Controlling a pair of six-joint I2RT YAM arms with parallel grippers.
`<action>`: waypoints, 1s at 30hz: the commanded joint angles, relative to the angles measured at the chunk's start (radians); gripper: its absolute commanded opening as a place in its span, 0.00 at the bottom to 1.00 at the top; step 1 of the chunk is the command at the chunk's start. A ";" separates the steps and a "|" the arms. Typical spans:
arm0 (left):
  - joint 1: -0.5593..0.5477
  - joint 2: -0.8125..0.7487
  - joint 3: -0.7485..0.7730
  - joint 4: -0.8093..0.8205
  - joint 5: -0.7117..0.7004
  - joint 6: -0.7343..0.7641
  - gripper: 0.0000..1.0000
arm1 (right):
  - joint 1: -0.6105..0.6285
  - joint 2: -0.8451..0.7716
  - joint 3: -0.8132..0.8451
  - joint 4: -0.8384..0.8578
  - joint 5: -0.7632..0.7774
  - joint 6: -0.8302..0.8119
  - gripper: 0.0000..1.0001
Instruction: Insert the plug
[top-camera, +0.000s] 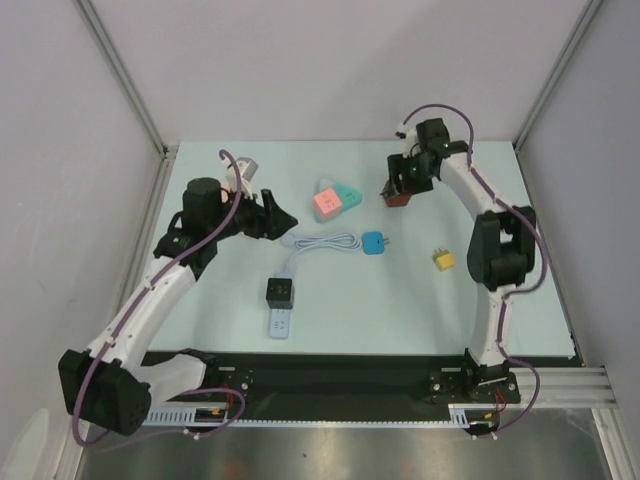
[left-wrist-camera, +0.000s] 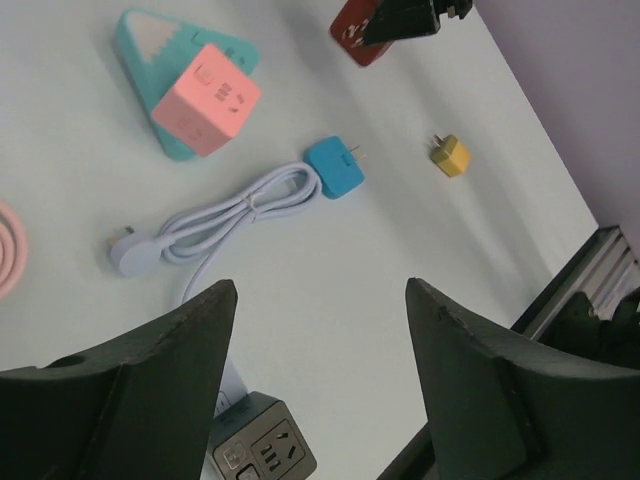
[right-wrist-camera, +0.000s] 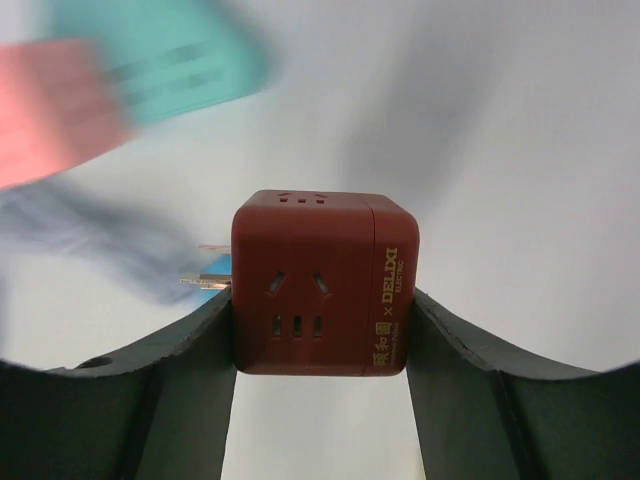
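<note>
My right gripper (right-wrist-camera: 322, 320) is shut on a dark red socket cube (right-wrist-camera: 322, 283), held above the table at the back right (top-camera: 398, 195); its prongs stick out to the left. My left gripper (top-camera: 278, 220) is open and empty over the table's left middle. Below its fingers (left-wrist-camera: 150, 380) lies a dark grey socket cube (left-wrist-camera: 262, 448) on a white power strip (top-camera: 281, 318). A blue plug (top-camera: 374, 242) with a lilac coiled cable (top-camera: 322, 243) lies mid-table. A small yellow plug (top-camera: 443, 259) lies to the right. A pink socket cube (top-camera: 328, 203) rests on a teal triangular block (top-camera: 343, 194).
A pink cable loop (left-wrist-camera: 10, 250) shows at the left wrist view's left edge. Metal frame posts and walls bound the table. The black front rail (top-camera: 330, 370) runs along the near edge.
</note>
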 joint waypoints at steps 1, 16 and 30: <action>-0.082 -0.066 0.073 -0.025 -0.063 0.126 0.77 | 0.113 -0.293 -0.167 0.130 -0.276 0.132 0.00; -0.248 -0.154 0.073 -0.062 -0.063 0.298 0.91 | 0.408 -0.572 -0.382 0.300 -0.434 0.404 0.00; -0.323 -0.102 0.090 -0.090 -0.181 0.393 0.94 | 0.445 -0.620 -0.440 0.449 -0.537 0.531 0.00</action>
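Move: Held in the right fingers, the red adapter is already clear of the table. The open left gripper it is taken to lies about 20 cm back, 27 cm left and 13 cm above the right hand. Level ahead with the right hand, the pink cube sits some 18 cm left; the blue plug is about 7 cm back, 6 cm left. From the left hand, the adapter is 20 cm ahead, 27 cm right, and the black cube 6 cm back, 2 cm left, well below. Swinging the red adapter back and left by roughly 22 cm each way while lifting it 17 cm, the right hand carries it over to the left gripper, keeping its grip and rolling some 45 degrees, left side up. The left hand draws back and right and rises a few centimetres, tips its fingers up and turns clockwise about 20 degrees, and opens wider to face the adapter's prong side. ##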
